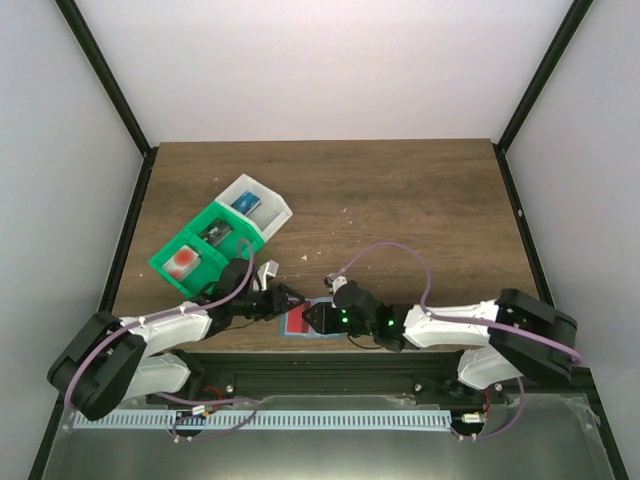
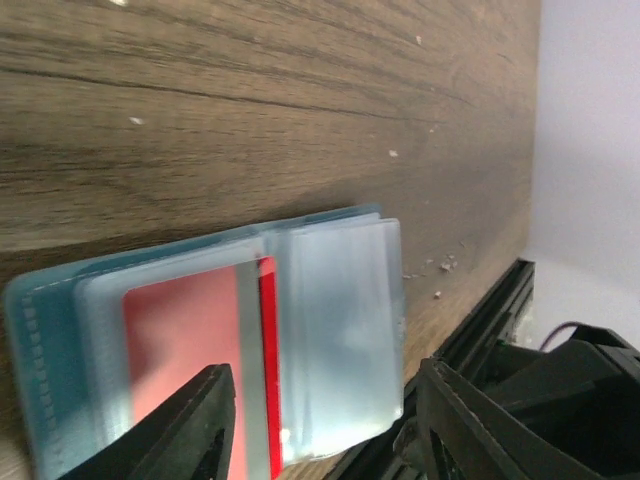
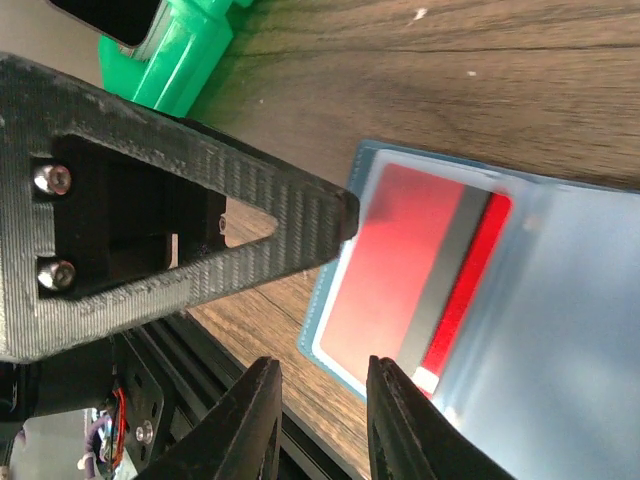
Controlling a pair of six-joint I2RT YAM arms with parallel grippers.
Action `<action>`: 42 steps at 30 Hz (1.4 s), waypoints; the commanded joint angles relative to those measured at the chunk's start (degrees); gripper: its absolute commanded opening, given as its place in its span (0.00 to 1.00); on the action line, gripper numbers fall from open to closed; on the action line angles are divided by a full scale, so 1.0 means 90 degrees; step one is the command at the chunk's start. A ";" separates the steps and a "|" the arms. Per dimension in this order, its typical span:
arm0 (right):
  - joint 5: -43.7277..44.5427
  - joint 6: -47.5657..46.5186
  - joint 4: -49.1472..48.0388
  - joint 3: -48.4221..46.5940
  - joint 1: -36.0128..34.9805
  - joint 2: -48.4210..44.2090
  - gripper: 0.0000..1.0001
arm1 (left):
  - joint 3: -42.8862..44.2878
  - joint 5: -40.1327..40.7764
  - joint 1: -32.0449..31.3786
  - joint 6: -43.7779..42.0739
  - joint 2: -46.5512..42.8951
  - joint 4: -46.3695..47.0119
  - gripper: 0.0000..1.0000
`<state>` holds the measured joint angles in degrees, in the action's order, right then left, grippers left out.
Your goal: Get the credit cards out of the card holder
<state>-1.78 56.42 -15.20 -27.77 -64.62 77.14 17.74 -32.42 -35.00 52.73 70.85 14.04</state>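
Note:
The card holder [image 1: 298, 322] lies open and flat near the table's front edge, blue-teal with pale translucent pockets [image 2: 340, 330]. A red credit card [image 2: 185, 350] with a grey stripe sits inside one pocket and also shows in the right wrist view as a credit card [image 3: 405, 265] under clear plastic. My left gripper [image 2: 325, 425] hovers over the holder's near edge, jaws open, one finger over the card and the other past the pocket's edge. My right gripper [image 3: 320, 425] stands narrowly open over the holder's corner [image 3: 335, 350], clamping nothing. The two grippers meet over the holder [image 1: 305, 310].
A green-and-white compartment tray [image 1: 215, 240] with small items stands at the back left of the grippers; its green edge [image 3: 190, 50] shows in the right wrist view. The black frame rail [image 2: 480, 330] runs right beside the holder. Small crumbs [image 2: 440, 265] dot the wood.

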 commanded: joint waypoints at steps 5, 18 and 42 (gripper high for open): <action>-0.0257 -0.0134 -0.0189 -0.0522 0.0022 0.0809 0.24 | -0.0043 0.0570 0.0075 -0.0464 -0.0380 -0.1092 0.29; -0.0087 0.0215 -0.0333 -0.0100 0.0043 0.1141 0.22 | -0.0363 0.0447 0.0093 -0.0500 -0.0138 -0.0743 0.00; -0.0388 0.0549 -0.1042 0.0387 0.0326 0.1184 0.21 | -0.0622 0.0379 0.0091 -0.0516 0.0090 -0.0325 0.00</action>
<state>-4.99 60.69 -23.64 -24.95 -62.46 87.57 13.08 -29.23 -34.37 48.80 71.37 11.38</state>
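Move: The red card's exposed strip, beside the pink card face on the open holder's left page, lies some 6 cm below the right hand, about 1 cm ahead and 1 cm to its right. The empty clear pocket's middle is roughly 4 cm farther right of the strip. For the left hand, the pink card face lies about 5 cm below, 1 cm back and 1 cm left; the red strip is 2 cm to that hand's right, 1 cm back and 5 cm below. Onto the pink card face, near its left edge, the left hand brings its fingertips, shutting them empty as it goes about 4 cm down, 2.5 cm left and a little back, then holds still to pin the page. At the red strip, the right hand, its narrow opening kept, shifts slightly left while sinking some 5 cm, then works back about 2 cm to the right, its fingertips drawing at the strip. ##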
